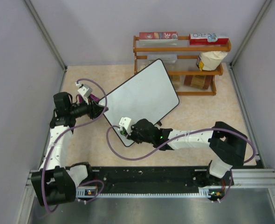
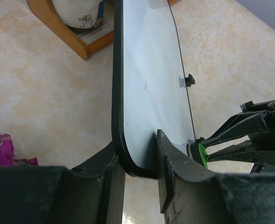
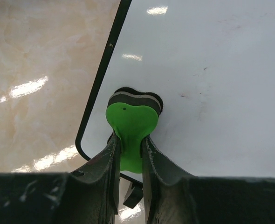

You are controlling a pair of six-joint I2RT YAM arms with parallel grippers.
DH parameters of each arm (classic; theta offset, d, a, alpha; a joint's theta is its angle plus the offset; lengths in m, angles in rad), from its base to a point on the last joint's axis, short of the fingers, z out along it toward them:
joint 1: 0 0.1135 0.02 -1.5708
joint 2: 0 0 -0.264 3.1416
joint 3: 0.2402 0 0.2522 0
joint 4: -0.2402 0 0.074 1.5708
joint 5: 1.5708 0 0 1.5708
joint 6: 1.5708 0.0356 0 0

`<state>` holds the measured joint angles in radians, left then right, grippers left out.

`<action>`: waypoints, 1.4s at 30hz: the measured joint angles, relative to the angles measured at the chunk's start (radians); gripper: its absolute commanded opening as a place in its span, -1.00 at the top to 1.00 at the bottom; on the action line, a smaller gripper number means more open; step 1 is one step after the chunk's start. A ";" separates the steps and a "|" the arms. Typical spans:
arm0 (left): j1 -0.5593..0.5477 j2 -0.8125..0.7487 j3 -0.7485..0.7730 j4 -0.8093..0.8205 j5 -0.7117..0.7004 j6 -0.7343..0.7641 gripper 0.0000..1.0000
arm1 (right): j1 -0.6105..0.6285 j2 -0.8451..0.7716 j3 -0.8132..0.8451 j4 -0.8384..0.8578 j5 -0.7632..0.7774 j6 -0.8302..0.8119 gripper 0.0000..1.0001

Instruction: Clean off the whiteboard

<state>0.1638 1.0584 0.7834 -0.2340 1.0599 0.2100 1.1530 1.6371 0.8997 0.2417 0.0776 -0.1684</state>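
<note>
The whiteboard (image 1: 144,95) is held up aslant above the beige table, a white glossy sheet with a thin black frame; only faint specks show on it. My left gripper (image 1: 101,110) is shut on its left corner, and in the left wrist view the board's (image 2: 149,79) edge sits clamped between the fingers of that gripper (image 2: 136,149). My right gripper (image 1: 128,132) is over the near corner. In the right wrist view that gripper (image 3: 129,140) is shut on a green eraser (image 3: 130,126), whose pad presses on the whiteboard (image 3: 212,84) just inside the frame. The eraser (image 2: 202,155) also shows in the left wrist view.
A wooden rack (image 1: 182,60) with boxes and a bag stands right behind the board's far corner. A purple packet (image 2: 0,149) lies on the table by the left arm. Grey walls close in the table on three sides.
</note>
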 measured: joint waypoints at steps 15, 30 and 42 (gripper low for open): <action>0.000 0.000 0.000 0.001 0.002 0.001 1.00 | -0.118 -0.068 -0.069 0.020 0.042 -0.093 1.00; -0.001 0.000 0.000 0.000 0.006 0.001 1.00 | -0.378 -0.115 -0.106 -0.053 0.037 -0.034 1.00; -0.004 -0.017 -0.004 -0.001 0.005 0.002 1.00 | -0.463 -0.217 -0.106 -0.116 0.056 -0.029 1.00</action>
<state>0.1596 1.0416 0.7795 -0.2352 1.0649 0.2119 0.6895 1.4200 0.7937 0.1253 0.1333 -0.1974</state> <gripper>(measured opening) 0.329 0.191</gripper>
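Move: The right hand holds the eraser at the whiteboard's near corner, which lies some 6 cm back and 1 cm right. The board's right corner is about 16 cm ahead and 27 cm right. Along the near edge, the near clip sits 4 cm back and 8 cm right, the far clip 5 cm ahead and 17 cm right. From the left hand, gripping the left corner, that right corner is some 37 cm right, 3 cm ahead and 10 cm lower. The right hand sweeps the held eraser about 20 cm right and forward towards the right corner, finally rising. ##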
